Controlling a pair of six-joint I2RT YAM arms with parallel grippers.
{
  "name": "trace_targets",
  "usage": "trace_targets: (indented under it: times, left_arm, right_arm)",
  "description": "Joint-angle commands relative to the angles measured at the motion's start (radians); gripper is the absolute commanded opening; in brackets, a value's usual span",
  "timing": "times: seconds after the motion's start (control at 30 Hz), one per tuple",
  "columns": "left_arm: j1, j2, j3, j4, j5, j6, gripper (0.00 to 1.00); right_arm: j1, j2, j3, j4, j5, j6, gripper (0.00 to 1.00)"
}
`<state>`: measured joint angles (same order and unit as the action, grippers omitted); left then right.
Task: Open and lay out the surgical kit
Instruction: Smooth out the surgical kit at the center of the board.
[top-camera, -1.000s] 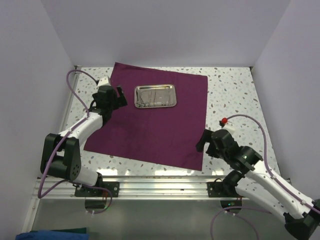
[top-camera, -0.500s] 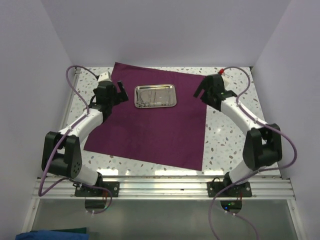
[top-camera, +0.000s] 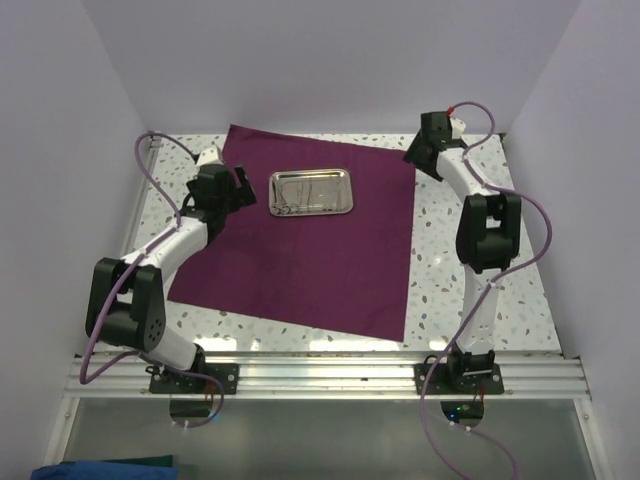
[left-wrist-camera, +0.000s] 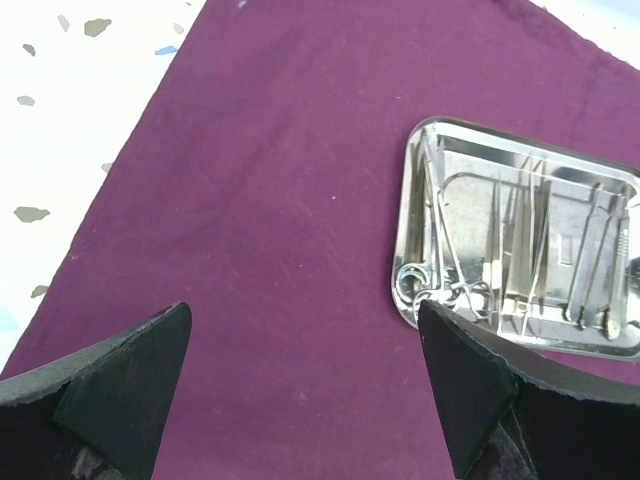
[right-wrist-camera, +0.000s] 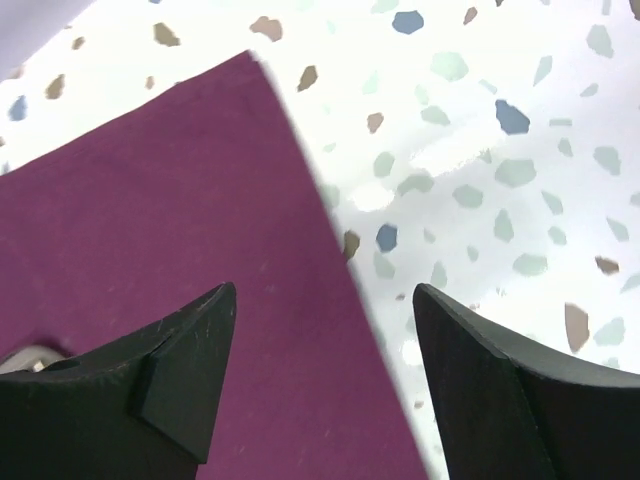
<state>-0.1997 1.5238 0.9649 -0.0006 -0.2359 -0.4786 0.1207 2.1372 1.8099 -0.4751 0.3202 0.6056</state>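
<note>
The surgical kit's dark purple cloth (top-camera: 310, 250) lies spread flat on the table. On its far part rests a shiny steel tray (top-camera: 311, 192) holding several thin silver instruments (left-wrist-camera: 470, 290), ring handles at the tray's near-left corner. My left gripper (top-camera: 243, 188) hovers open over the cloth (left-wrist-camera: 260, 200) just left of the tray (left-wrist-camera: 520, 250), nothing between its fingers (left-wrist-camera: 120, 390). My right gripper (top-camera: 412, 160) is open above the cloth's far right corner. In the right wrist view it (right-wrist-camera: 324, 292) straddles the cloth's right edge (right-wrist-camera: 180, 230).
The speckled white tabletop (right-wrist-camera: 480, 180) shows around the cloth. White walls (top-camera: 60, 120) close in the left, back and right sides. The arm bases sit on a metal rail (top-camera: 320, 375) along the near edge.
My right arm has swung from the near right of the table up to the cloth's far right corner, and its jaws have narrowed a little. The left arm has barely moved.
</note>
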Motion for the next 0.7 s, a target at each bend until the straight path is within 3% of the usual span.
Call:
trace_targets:
  times: [0.0, 0.5, 0.6, 0.63, 0.67]
  left_arm:
    - [-0.001, -0.034, -0.025, 0.037, -0.049, 0.011, 1.0]
    - [0.141, -0.073, -0.117, 0.054, -0.003, -0.078, 1.0]
    - [0.141, -0.065, -0.117, 0.06, 0.003, -0.078, 1.0]
    - [0.141, -0.065, -0.115, 0.062, 0.003, -0.081, 1.0]
    - [0.141, -0.062, -0.117, 0.063, 0.003, -0.083, 1.0]
  right_arm:
    - [-0.003, 0.09, 0.113, -0.069, -0.018, -0.033, 0.74]
    - [-0.004, 0.366, 0.321, -0.097, -0.086, -0.02, 0.6]
    - [-0.006, 0.4, 0.362, -0.102, -0.099, -0.02, 0.44]
    - [-0.004, 0.415, 0.376, -0.109, -0.101, -0.024, 0.3]
    - [-0.006, 0.421, 0.387, -0.112, -0.104, -0.023, 0.22]
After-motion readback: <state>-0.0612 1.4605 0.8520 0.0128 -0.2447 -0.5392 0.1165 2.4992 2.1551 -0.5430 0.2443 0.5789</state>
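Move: The cloth's right edge, just short of its far right corner, lies about 5 cm ahead of the right gripper, 2 cm to its left and 9 cm below; the corner itself is some 5 cm beyond that spot. The instrument tray is about level with this gripper, roughly 25 cm left. From the left gripper the cloth's left edge is about 13 cm left, straight across and 12 cm below, the tray 10 cm ahead and 17 cm right. Drop the right gripper about 8 cm to the cloth's right edge near the far corner, tipping the fingers slightly more downward. Then creep forward along the edge, closing the fingers, most of it at the end, so the tips pinch the fabric. Meanwhile carry the open left gripper some 6 cm left above the cloth, sinking and drawing back a little and turning about 10 degrees counter-clockwise, towards the left edge. ##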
